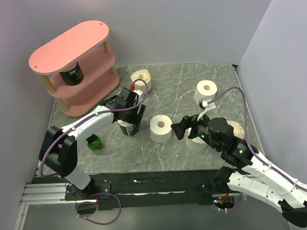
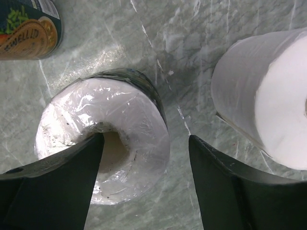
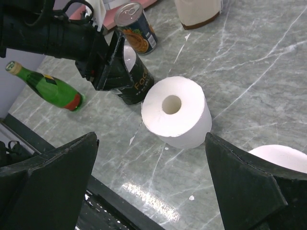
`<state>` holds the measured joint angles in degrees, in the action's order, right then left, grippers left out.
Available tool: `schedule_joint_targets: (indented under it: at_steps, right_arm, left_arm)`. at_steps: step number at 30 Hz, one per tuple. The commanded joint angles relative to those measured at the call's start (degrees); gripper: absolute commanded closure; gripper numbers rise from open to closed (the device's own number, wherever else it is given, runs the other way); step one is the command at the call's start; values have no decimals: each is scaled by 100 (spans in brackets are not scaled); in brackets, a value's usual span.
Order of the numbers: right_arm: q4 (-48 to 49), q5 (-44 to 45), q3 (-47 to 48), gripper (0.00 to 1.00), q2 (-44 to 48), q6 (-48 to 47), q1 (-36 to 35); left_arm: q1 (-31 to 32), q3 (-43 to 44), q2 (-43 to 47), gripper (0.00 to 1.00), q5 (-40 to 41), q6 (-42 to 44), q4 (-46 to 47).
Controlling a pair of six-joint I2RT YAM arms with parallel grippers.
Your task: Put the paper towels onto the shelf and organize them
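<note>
A plastic-wrapped paper towel roll (image 2: 120, 115) with a dark label round its side stands upright under my left gripper (image 2: 146, 139). The jaws are open and straddle its wall: one finger (image 2: 72, 177) reaches into the hollow core, the other stands clear of the outside. A bare white roll (image 3: 175, 110) stands ahead of my open right gripper (image 3: 151, 139), which holds nothing. More rolls stand at the back (image 1: 207, 91), by the shelf (image 1: 141, 79), and beside the right arm (image 1: 238, 128). The pink shelf (image 1: 70, 44) stands at the far left.
A dark-labelled paper towel roll sits on the shelf's middle tier. A green bottle (image 1: 95, 143) stands near the left arm's base. A labelled can (image 3: 136, 33) stands beyond the wrapped roll. Grey walls close in the table on three sides.
</note>
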<state>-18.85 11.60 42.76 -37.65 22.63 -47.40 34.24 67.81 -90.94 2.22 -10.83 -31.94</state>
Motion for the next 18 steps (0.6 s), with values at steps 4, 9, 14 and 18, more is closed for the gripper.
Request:
schedule_joint_targets:
  at_steps: [4,9,14,18]
  right_arm:
    - [198,150,30,0,126,-119,-33]
    - [154,194,-49,0,267,-110,-33]
    - [83,238,-66,0,468,-110,-33]
    - [40,256,-75,1,601,-101,-33]
  left_arm:
    - [153,-101,-82,30,244,116,224]
    - [293,-84,-161,37,629,186,127]
    - [329,-58,-205,48,701,239,110]
    - [390,74,-206,56,850,257,-13]
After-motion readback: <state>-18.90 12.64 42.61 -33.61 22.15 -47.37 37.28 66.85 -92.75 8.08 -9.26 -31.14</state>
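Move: The black-wrapped roll stands under the left hand, its middle about 3 cm left, 1 cm ahead and 5 cm below, so the open fingers straddle its right wall. The food can is some 10 cm ahead and 5 cm left, the nearest white roll about 9 cm right and 2 cm back, both of them 5 cm lower. From the right hand, the black-wrapped roll lies roughly 11 cm ahead, 20 cm left, 20 cm below. The left hand sinks about 1.5 cm, closing around the black-wrapped roll's right wall, one finger in its core. ##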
